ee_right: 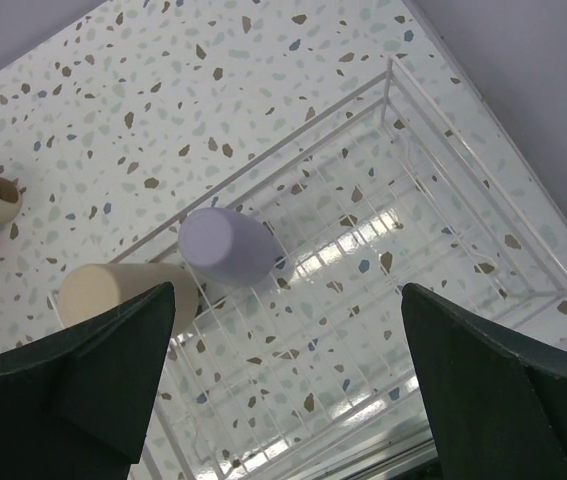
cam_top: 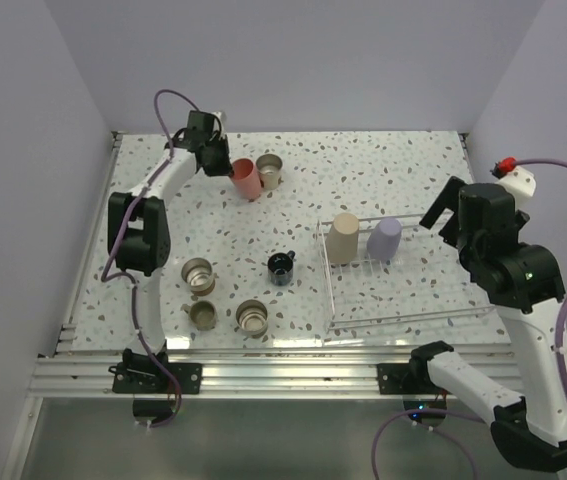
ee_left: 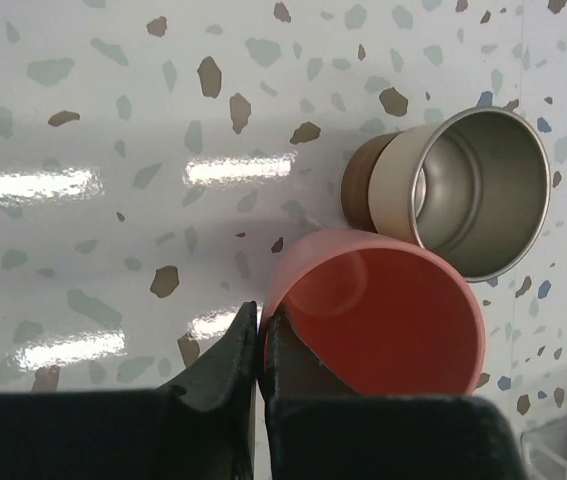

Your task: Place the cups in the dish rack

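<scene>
My left gripper (cam_top: 220, 163) is shut on the near rim of the coral-red cup (cam_top: 246, 179) at the back left. In the left wrist view one finger is inside the coral-red cup (ee_left: 383, 320) and one outside; the gripper (ee_left: 260, 312) pinches its wall. A steel cup (cam_top: 269, 170) touches it, also seen in the left wrist view (ee_left: 473, 190). The wire dish rack (cam_top: 408, 312) holds an upturned beige cup (cam_top: 343, 238) and lavender cup (cam_top: 385, 238). My right gripper (ee_right: 288, 290) is open and empty, high above the rack (ee_right: 463, 240).
A black handled mug (cam_top: 281, 268) stands left of the rack. Three steel cups (cam_top: 197, 275), (cam_top: 203, 314), (cam_top: 252, 317) stand at the front left. Walls close in the table at the back and both sides.
</scene>
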Action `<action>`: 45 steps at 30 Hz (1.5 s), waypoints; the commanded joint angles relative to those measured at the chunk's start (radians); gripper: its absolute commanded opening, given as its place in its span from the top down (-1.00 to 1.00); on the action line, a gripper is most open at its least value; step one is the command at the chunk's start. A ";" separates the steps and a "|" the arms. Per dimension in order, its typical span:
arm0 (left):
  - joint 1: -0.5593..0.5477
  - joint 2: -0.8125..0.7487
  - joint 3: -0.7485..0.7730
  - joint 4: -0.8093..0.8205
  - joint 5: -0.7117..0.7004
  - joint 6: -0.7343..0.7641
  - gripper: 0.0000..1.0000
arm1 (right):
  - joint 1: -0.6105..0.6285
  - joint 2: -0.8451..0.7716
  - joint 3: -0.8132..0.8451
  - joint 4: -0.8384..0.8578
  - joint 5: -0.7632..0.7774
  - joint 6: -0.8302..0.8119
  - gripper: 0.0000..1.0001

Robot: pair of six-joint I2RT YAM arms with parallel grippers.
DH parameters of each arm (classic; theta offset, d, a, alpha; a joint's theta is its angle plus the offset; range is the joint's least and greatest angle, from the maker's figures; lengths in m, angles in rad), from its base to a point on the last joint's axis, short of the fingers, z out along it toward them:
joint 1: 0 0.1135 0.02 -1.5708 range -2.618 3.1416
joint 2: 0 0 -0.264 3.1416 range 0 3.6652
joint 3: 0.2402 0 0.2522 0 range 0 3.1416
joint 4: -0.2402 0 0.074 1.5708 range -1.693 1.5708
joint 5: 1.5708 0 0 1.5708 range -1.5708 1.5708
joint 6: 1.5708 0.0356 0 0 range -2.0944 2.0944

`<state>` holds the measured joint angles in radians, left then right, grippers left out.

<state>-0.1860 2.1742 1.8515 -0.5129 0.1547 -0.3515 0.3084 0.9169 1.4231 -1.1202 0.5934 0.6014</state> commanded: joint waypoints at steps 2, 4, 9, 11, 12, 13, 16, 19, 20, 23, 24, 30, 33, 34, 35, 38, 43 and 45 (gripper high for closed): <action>0.010 -0.085 0.098 -0.038 -0.027 0.020 1.00 | -0.002 0.016 0.102 -0.033 -0.012 -0.025 -0.97; 0.013 -0.112 0.103 -0.047 -0.024 0.016 1.00 | 0.000 0.022 0.132 -0.033 -0.038 -0.028 -0.97; 0.014 -0.275 0.002 -0.001 0.037 -0.061 1.00 | 0.000 0.020 0.166 0.046 -0.246 -0.023 -0.97; 0.014 -0.362 -0.050 0.060 0.101 -0.128 1.00 | -0.002 0.026 0.152 0.115 -0.350 -0.015 -0.97; 0.014 -0.390 -0.096 0.080 0.121 -0.151 1.00 | 0.000 0.031 0.142 0.137 -0.439 0.006 -0.97; 0.014 -0.418 -0.116 0.120 0.158 -0.174 1.00 | 0.000 0.039 0.119 0.157 -0.492 0.021 -0.97; 0.013 -0.523 -0.213 0.213 0.239 -0.268 1.00 | -0.002 0.033 0.053 0.284 -0.689 0.106 -0.97; 0.011 -0.632 -0.322 0.315 0.308 -0.362 1.00 | -0.002 0.023 -0.044 0.508 -0.871 0.254 -0.97; 0.011 -0.686 -0.390 0.345 0.327 -0.415 1.00 | -0.002 0.039 -0.064 0.601 -0.911 0.296 -0.97; 0.011 -0.803 -0.518 0.537 0.402 -0.547 1.00 | 0.001 0.077 -0.121 0.765 -1.009 0.452 -0.97; 0.010 -0.832 -0.608 0.586 0.416 -0.584 1.00 | 0.001 0.082 -0.159 0.811 -1.026 0.533 -0.97; -0.048 -1.010 -0.802 0.754 0.352 -0.744 1.00 | 0.015 0.140 -0.193 1.030 -1.084 0.692 -0.97; -0.092 -1.048 -0.851 0.829 0.309 -0.806 1.00 | 0.044 0.158 -0.202 1.074 -1.075 0.719 -0.97; -0.104 -1.060 -0.862 0.874 0.283 -0.823 1.00 | 0.064 0.165 -0.205 1.089 -1.070 0.725 -0.97; -0.124 -1.064 -0.874 0.883 0.269 -0.845 1.00 | 0.076 0.169 -0.207 1.102 -1.060 0.733 -0.97; -0.156 -1.076 -0.882 0.883 0.217 -0.862 1.00 | 0.133 0.192 -0.205 1.117 -1.040 0.741 -0.97; -0.191 -1.102 -0.908 0.938 0.174 -0.896 1.00 | 0.207 0.220 -0.197 1.117 -0.998 0.733 -0.97; -0.199 -1.111 -0.925 0.961 0.166 -0.905 1.00 | 0.205 0.223 -0.196 1.117 -0.997 0.744 -0.97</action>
<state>-0.3710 1.0985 0.9424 0.3260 0.3687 -1.2121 0.5117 1.1381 1.2167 -0.0589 -0.4282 1.3216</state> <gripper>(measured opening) 0.031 0.986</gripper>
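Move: The left gripper already pinches the red cup's left rim, the cup's middle some 4 cm right and 5 cm below. The steel cup stands about 9 cm right, 3 cm ahead and 6 cm below; the open right gripper is roughly 31 cm back, 47 cm right and 23 cm above. From the right hand, the red cup lies about 31 cm ahead, 43 cm left, 28 cm down; the purple cup 11 ahead, 6 left, 25 down; the beige cup 11 ahead, 15 left, 24 down. Lift the left gripper almost 30 cm and draw it back about 23 cm, drifting right late, keeping its rim pinch while the wrist rolls until the fingers point right and the cup's base faces the right gripper. Sweep the empty right gripper left and somewhat up towards that base, rolling and turning counter-clockwise to face the cup, fingers staying wide open. ##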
